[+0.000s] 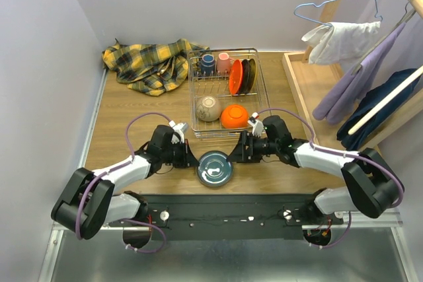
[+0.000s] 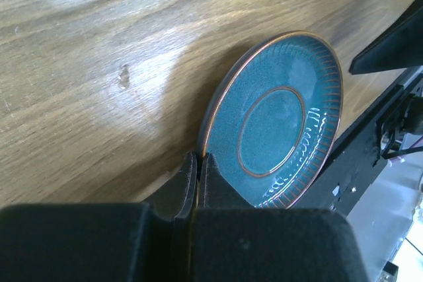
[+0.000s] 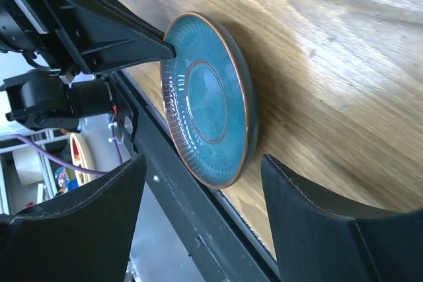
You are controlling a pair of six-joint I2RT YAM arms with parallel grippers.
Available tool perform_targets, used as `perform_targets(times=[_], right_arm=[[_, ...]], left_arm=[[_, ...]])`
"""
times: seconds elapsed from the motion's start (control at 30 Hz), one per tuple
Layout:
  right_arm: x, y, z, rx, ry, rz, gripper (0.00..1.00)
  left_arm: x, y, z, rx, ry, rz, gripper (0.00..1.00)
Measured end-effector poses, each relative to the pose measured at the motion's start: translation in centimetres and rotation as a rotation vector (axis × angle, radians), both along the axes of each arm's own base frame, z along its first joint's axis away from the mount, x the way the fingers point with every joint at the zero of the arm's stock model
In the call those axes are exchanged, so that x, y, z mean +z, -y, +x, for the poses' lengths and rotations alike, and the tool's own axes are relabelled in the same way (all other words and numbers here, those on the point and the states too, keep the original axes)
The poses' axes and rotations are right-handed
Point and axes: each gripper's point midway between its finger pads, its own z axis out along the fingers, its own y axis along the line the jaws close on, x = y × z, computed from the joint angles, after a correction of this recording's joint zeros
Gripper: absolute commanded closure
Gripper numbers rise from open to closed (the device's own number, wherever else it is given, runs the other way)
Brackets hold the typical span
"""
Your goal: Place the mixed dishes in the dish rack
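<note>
A teal plate (image 1: 214, 168) lies at the table's near edge, between my two grippers. My left gripper (image 1: 192, 161) is shut on the plate's left rim; in the left wrist view the fingertips (image 2: 199, 158) pinch the edge of the plate (image 2: 277, 123). My right gripper (image 1: 238, 151) is open just right of the plate, and the plate (image 3: 208, 97) sits ahead of its spread fingers (image 3: 201, 163), untouched. The dish rack (image 1: 259, 90) stands behind, holding an orange bowl (image 1: 234, 116), a beige bowl (image 1: 208, 108), upright orange (image 1: 235, 76) and black (image 1: 247, 74) plates and two cups (image 1: 215, 63).
A yellow plaid cloth (image 1: 149, 64) lies at the back left. A wooden tray frame (image 1: 310, 90) and hanging clothes (image 1: 357, 77) fill the right side. The black base rail (image 1: 218, 212) runs right under the plate's near rim.
</note>
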Motion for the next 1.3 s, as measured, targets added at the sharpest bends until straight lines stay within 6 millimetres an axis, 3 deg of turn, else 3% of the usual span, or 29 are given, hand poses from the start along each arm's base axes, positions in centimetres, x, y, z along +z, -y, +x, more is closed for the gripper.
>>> perform_targets(times=[0.2,0.37,0.57,0.77,0.9,0.97,1.0,1.1,1.2,1.3], right_arm=[[-0.2,-0.5,0.1,0.011,-0.001,-0.001,0.27],[-0.2,-0.9,0.1,0.021,0.006,0.004,0.37],[-0.2,-1.1,0.2,0.024,0.006,0.005,0.53],[-0.3,-1.4,0.5,0.031,0.001,-0.008,0.78],[-0.5,-1.2,0.7,0.048,-0.016,-0.05,0.99],[-0.8,-1.1,0.7,0.06,-0.026,-0.083,0.99],[-0.8,-1.0,0.6,0.064,-0.038,-0.097,0.99],[0.1,-1.1,1.0,0.095,-0.028,-0.124,0.99],[1.7,-1.5,1.7,0.144,0.015,-0.149,0.99],[3.8,-2.1,2.9,0.19,0.088,-0.162,0.99]], left_arm=[[1.2,0.3,-0.1,-0.014,0.029,-0.03,1.0],[1.6,0.6,-0.3,-0.031,0.031,-0.052,1.0],[2.1,0.9,-0.3,-0.043,0.034,-0.08,1.0],[2.4,0.9,-0.1,-0.043,0.04,-0.097,1.0],[2.5,0.8,-0.1,-0.051,0.047,-0.094,0.88],[3.0,0.8,0.0,-0.067,0.066,-0.089,0.77],[3.3,0.8,0.1,-0.073,0.077,-0.089,0.66],[4.7,0.6,0.4,-0.121,0.13,-0.072,0.5],[7.8,0.6,1.4,-0.193,0.232,-0.053,0.46],[12.8,-0.1,2.9,-0.271,0.395,-0.029,0.44]])
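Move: The teal plate is already pinched at its left rim by the left gripper, its middle about 6 cm to that hand's right, 2 cm back and slightly lower. The open right gripper waits some 13 cm to the left hand's right and 3 cm ahead; from it the plate's middle is about 7 cm left, 4 cm back and 3 cm down. In the dish rack, the orange bowl stands roughly 13 cm straight ahead of the right hand, the speckled bowl 16 cm ahead and 9 cm left. Pass the teal plate from left to right: raise it about 2.5 cm with the left gripper, easing it slightly right, while the right gripper edges left and shuts on the far right rim. Then open the left fingers to release the rim and swing that hand up some 10 cm, tipping its fingers upward; meanwhile lift the pinched plate with the right hand about 4.5 cm, also going forward towards the rack. ##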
